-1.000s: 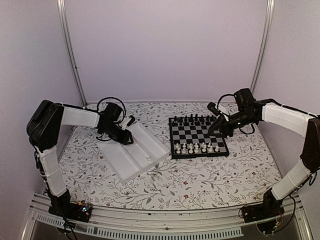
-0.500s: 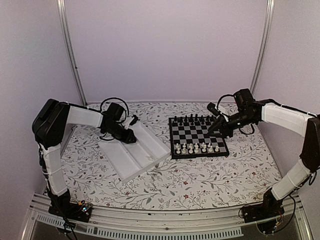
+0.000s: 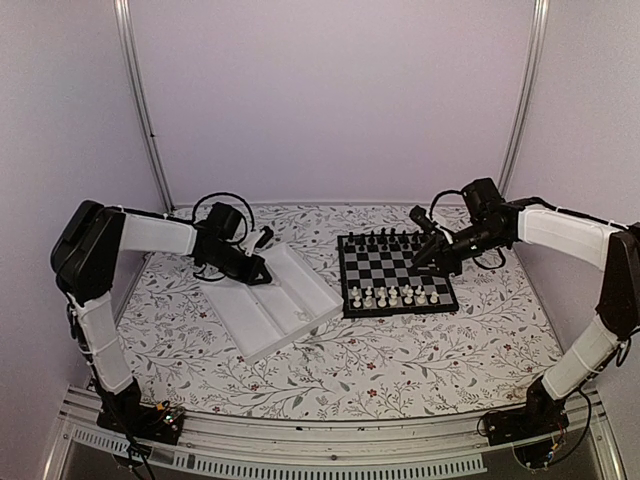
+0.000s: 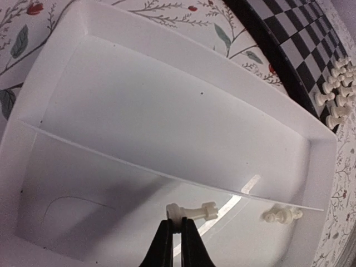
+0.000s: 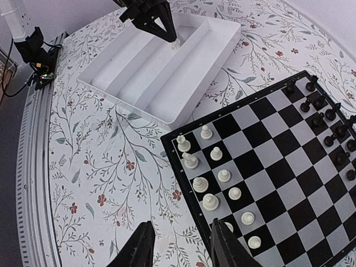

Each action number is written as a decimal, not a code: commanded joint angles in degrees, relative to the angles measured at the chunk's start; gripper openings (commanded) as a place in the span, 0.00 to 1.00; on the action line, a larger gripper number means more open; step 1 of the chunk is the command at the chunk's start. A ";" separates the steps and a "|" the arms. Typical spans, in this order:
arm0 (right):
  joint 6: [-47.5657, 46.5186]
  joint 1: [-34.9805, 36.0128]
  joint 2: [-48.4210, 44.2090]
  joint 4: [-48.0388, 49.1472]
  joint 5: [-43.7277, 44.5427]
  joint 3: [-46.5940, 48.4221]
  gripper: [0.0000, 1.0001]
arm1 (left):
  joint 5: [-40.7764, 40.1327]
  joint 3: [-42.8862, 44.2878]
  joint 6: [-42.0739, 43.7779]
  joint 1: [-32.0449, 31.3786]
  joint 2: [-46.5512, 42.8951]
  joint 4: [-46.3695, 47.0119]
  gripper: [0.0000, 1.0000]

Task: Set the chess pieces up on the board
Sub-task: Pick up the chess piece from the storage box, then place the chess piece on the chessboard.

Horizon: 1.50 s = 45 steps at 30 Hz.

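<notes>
In the left wrist view my left gripper (image 4: 177,227) is shut on the round base of a white chess piece (image 4: 194,212), which lies on its side on the floor of the white tray (image 4: 167,111). Another white piece (image 4: 282,213) lies loose to its right in the same compartment. The board (image 3: 395,272) sits right of the tray, with white chess pieces (image 5: 211,183) in two rows along its near side and black ones (image 5: 328,119) along the far side. My right gripper (image 5: 181,247) hovers open and empty over the board's white-side edge.
The tray (image 3: 275,305) has long compartments and lies at an angle left of the board, almost touching its corner. The floral tablecloth (image 3: 400,350) covers the table. In the right wrist view my left gripper (image 5: 167,34) reaches down into the tray.
My left gripper has closed onto the white piece in the tray, and the left arm has shifted slightly. The right arm has barely moved.
</notes>
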 commanded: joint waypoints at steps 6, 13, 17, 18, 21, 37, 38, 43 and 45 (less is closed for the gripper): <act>1.68 10.57 6.89 -3.57 3.72 11.97 0.38 | 8.60 -3.68 -4.17 0.54 -8.63 2.61 0.04; 9.22 16.59 15.89 2.96 15.25 23.77 0.38 | 17.71 -5.84 -9.38 0.40 -10.45 8.24 0.05; 12.59 19.93 22.15 6.09 21.49 30.69 0.38 | 21.11 -7.05 -11.83 -0.03 -10.67 10.63 0.06; 12.72 20.68 23.97 6.66 21.78 32.59 0.38 | 21.50 -7.14 -12.21 -0.27 -10.69 10.75 0.06; 11.78 23.14 27.82 6.67 22.31 36.61 0.38 | 22.36 -7.32 -13.09 -0.67 -10.93 11.09 0.06; 3.97 31.82 32.41 7.83 28.01 39.74 0.40 | 30.59 -8.57 -19.59 -0.69 -11.00 17.61 0.07; 3.91 31.99 32.77 7.81 28.44 40.21 0.40 | 30.80 -8.62 -19.80 -0.73 -11.00 17.78 0.07; 4.28 32.38 33.78 7.90 29.26 41.03 0.38 | 31.55 -8.75 -20.19 -0.74 -11.11 18.33 0.08; 4.32 32.45 33.87 7.90 29.19 41.03 0.37 | 31.76 -8.84 -20.34 -0.76 -11.07 18.47 0.07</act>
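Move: The chess piece is already pinched in my left fingers; from that hand my right gripper is about 34 cm right, 7 cm back and 11 cm higher. The spare white piece in the storage box lies about 7 cm right, 6 cm back and 3 cm below my left hand. From my right hand the pinched piece is some 34 cm left, 7 cm ahead and 11 cm down, and the board's middle about 10 cm ahead, 5 cm left, 14 cm below. I bring my hands together: my left lifts the pinched piece about 10 cm, steeply at first, easing back and right as the wrist swings its fingers up to point rightward at my other gripper. My right sweeps about 25 cm left off the board, bowing forward on the way and rolling some 20 degrees, and brings its part-open fingers up to the piece's free end. ##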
